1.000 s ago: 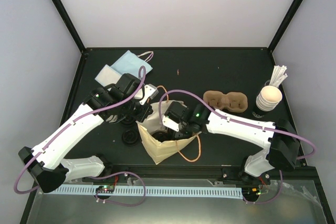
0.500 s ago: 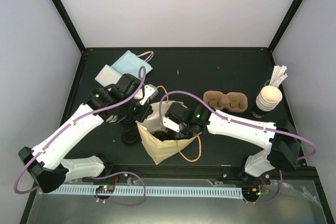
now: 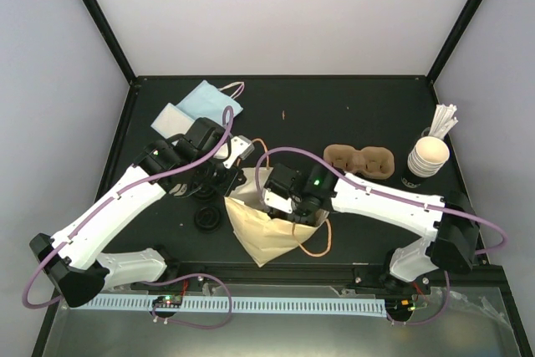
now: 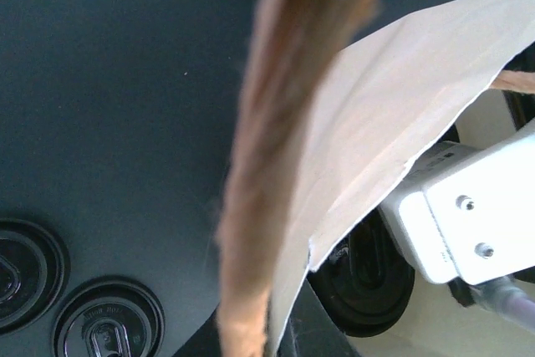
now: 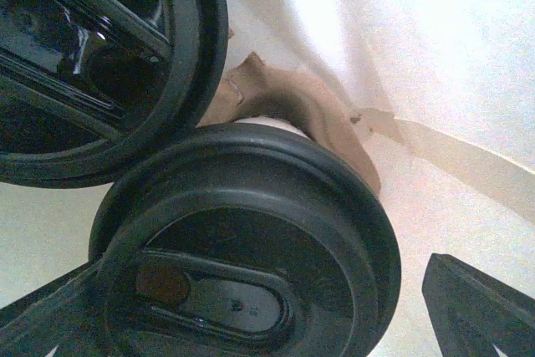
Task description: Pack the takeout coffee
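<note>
A cream paper bag [image 3: 267, 236] lies at the table's middle front. My left gripper [image 3: 235, 175] is shut on the bag's paper rim at the mouth's left side. Reaching into the bag's mouth, my right gripper [image 3: 294, 209] stands open. In the right wrist view the takeout coffee [image 5: 251, 240] shows from above as a black lid. It sits between the spread fingers of that gripper [image 5: 251, 311], and the right finger [image 5: 476, 307] is clear of it. A second black lid [image 5: 100, 56] sits beside it in the bag.
A brown two-cup carrier [image 3: 359, 160] sits right of the bag. A stack of cups with white sticks [image 3: 429, 155] stands at the far right. Loose black lids [image 3: 206, 219] lie left of the bag, and blue and white folded bags [image 3: 201, 104] at the back left.
My right gripper's jaws have opened wider inside the bag. The bag has shifted slightly right, and its front wall now hides the inside from above. The left arm holds still.
</note>
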Motion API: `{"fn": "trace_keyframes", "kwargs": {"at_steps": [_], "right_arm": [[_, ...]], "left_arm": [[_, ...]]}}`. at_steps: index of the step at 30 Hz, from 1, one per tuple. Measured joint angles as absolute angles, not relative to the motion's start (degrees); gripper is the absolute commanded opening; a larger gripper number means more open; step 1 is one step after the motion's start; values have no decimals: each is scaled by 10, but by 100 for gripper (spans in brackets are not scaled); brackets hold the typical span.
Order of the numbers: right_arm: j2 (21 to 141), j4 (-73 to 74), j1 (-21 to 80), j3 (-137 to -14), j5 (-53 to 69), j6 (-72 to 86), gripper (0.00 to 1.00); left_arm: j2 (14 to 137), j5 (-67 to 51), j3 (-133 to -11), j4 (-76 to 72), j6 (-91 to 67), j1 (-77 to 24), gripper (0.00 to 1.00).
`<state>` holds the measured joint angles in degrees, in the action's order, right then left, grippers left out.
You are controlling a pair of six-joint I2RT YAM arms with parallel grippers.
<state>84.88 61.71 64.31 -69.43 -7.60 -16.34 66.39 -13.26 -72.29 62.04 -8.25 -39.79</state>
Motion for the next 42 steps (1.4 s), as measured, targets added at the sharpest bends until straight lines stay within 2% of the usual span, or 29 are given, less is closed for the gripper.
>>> {"fn": "trace_keyframes", "kwargs": {"at_steps": [13,21,42], "right_arm": [[787,654,643,-765,-34,-179,100],[774,628,643,-784,-8,-179,100],[653,539,643,-810,13,-135,100]], "left_arm": [[669,-148,-723,608,-83,-402,2],[675,-148,-723,609,-83,-406,1],[675,-146,-723,608,-83,-409,2]]}}
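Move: Just under the right hand sits the cup it has already let go of, its middle about 1 cm ahead, 2 cm left and 5 cm down, inside the paper bag. The other lidded cup stands roughly 9 cm left of the hand and 3 cm back; the bag's near handle hangs about 8 cm back, 6 cm right and some 8 cm higher. From the left hand, shut on the bag's rim, the released cup lies about 13 cm right, 5 cm back and 15 cm below. Lifting almost straight up from the released cup, the right hand climbs about 20 cm out of the bag with its fingers still wide open, drifting slightly left. As it rises, it tilts some 40 degrees, swinging the fingertips towards the left to point down across the bag's mouth. The left hand keeps its pinch on the rim, easing only about 1 cm right. ##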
